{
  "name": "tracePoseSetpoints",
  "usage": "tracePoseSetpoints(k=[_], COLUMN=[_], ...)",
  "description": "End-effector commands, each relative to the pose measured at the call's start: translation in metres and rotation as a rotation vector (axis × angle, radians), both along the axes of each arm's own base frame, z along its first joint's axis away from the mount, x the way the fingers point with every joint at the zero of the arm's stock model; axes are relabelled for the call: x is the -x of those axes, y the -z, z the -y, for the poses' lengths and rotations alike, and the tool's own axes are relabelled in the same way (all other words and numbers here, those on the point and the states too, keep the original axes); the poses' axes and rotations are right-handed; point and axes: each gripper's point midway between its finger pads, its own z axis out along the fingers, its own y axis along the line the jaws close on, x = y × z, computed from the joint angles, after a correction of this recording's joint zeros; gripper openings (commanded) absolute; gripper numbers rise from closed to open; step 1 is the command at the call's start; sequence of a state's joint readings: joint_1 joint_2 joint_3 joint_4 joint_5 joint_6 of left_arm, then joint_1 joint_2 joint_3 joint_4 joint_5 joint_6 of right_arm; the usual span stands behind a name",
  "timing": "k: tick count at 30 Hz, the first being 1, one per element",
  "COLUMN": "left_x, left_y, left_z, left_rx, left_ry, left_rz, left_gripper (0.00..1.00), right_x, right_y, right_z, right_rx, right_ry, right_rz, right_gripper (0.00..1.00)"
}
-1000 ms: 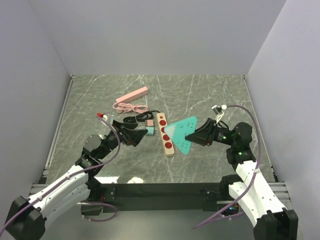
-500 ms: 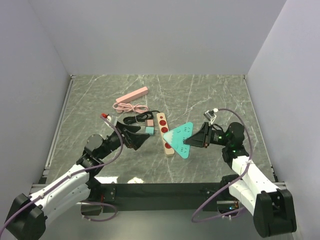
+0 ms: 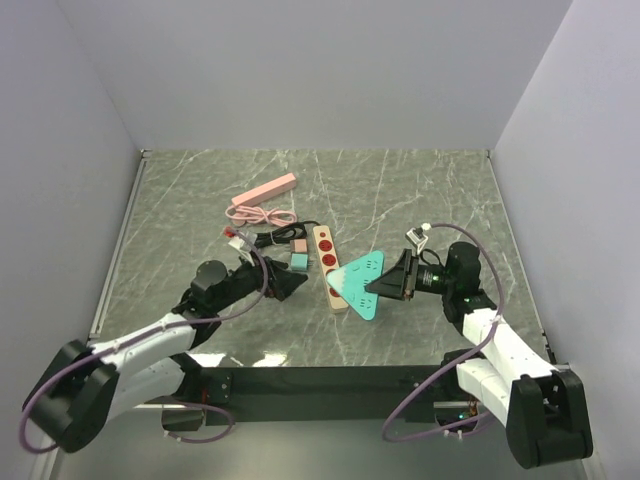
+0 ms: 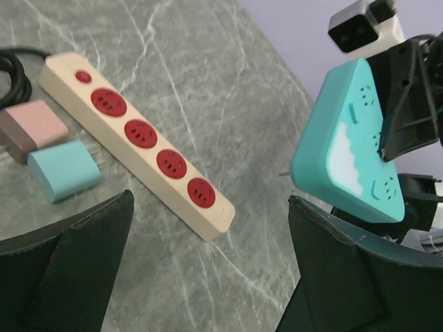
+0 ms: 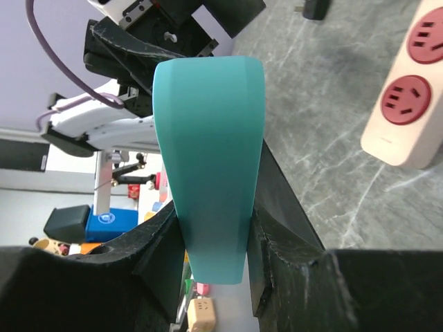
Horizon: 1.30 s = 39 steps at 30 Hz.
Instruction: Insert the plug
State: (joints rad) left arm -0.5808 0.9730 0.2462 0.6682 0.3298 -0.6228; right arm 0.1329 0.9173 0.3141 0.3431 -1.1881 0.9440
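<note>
My right gripper point(image 3: 392, 283) is shut on a teal triangular power strip point(image 3: 358, 283), held tilted above the table; its fingers clamp the strip's flat sides point(image 5: 208, 124) in the right wrist view. A beige power strip point(image 3: 329, 266) with red sockets lies flat just left of it. A small teal plug point(image 3: 299, 261) and a pink plug point(image 3: 298, 244) lie beside the beige strip's far end. My left gripper point(image 3: 296, 284) hangs open and empty just this side of the teal plug point(image 4: 64, 170), with the beige strip point(image 4: 138, 131) and the teal strip point(image 4: 346, 145) ahead of it.
A pink power strip point(image 3: 265, 189) with its coiled pink cable point(image 3: 260, 214) lies at the back left. A black cable point(image 3: 275, 237) coils behind the two plugs. Grey walls close the table on three sides.
My left arm has dropped low and reached forward toward the plugs. My right arm has sunk and lowered the teal strip, still gripped.
</note>
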Motion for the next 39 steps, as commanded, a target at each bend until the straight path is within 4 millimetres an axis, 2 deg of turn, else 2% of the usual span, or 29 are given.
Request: tracePoseSetpoints(k=[1,8,12,14,28,39], left_x=[-0.004,-0.024,-0.029,-0.031,-0.034,-0.023], left_y=[-0.014,0.003,0.015,0.02,0.024,0.024], left_z=[0.011,0.018,0.018,0.018,0.053,0.059], left_rx=[0.048,-0.017,-0.04,-0.06,-0.041,-0.05], left_ry=[0.045,0.025,0.008,0.0,0.099,0.152], left_rz=[0.053,0.019,-0.007,-0.014,-0.026,-0.016], left_gripper=[0.99,0.96,0.96,0.96,0.96,0.96], right_x=[-0.006,-0.016,-0.022,-0.024,-0.025,-0.027], right_y=[0.002,-0.001,0.019,0.022,0.056,0.073], right_z=[0.001,0.002,0.006,0.007,0.008,0.001], right_rx=[0.007,0.011,0.018,0.016,0.084,0.117], right_ry=[0.021,0.031,0.029,0.035,0.038,0.004], right_rz=[0.038,0.083,0.022,0.014,-0.066,-0.116], right_gripper=[0.0,0.0,0.0,0.0,0.0,0.0])
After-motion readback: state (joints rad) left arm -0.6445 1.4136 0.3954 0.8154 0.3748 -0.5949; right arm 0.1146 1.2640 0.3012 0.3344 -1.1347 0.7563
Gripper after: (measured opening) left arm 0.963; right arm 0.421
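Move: The right hand already holds the teal triangular plug. The power strip's near socket, where that plug is headed, lies about 6 cm ahead of this hand, 5 cm to its left and 13 cm down. The open left hand has the strip's middle roughly 8 cm ahead, 7 cm right and 13 cm below, and the held plug some 12 cm right, level in depth and height. The small teal block sits about 10 cm straight ahead of the left hand, also 13 cm down. Still pinching the teal plug by its edge, the right hand sinks about 8 cm towards the near end of the power strip, easing forward about 2 cm and tipping the plug's far side down some 10 degrees. The left hand, fingers wide open, drops about 5 cm and shifts about 5 cm right, slightly forward, closing in on the strip without gripping anything. ##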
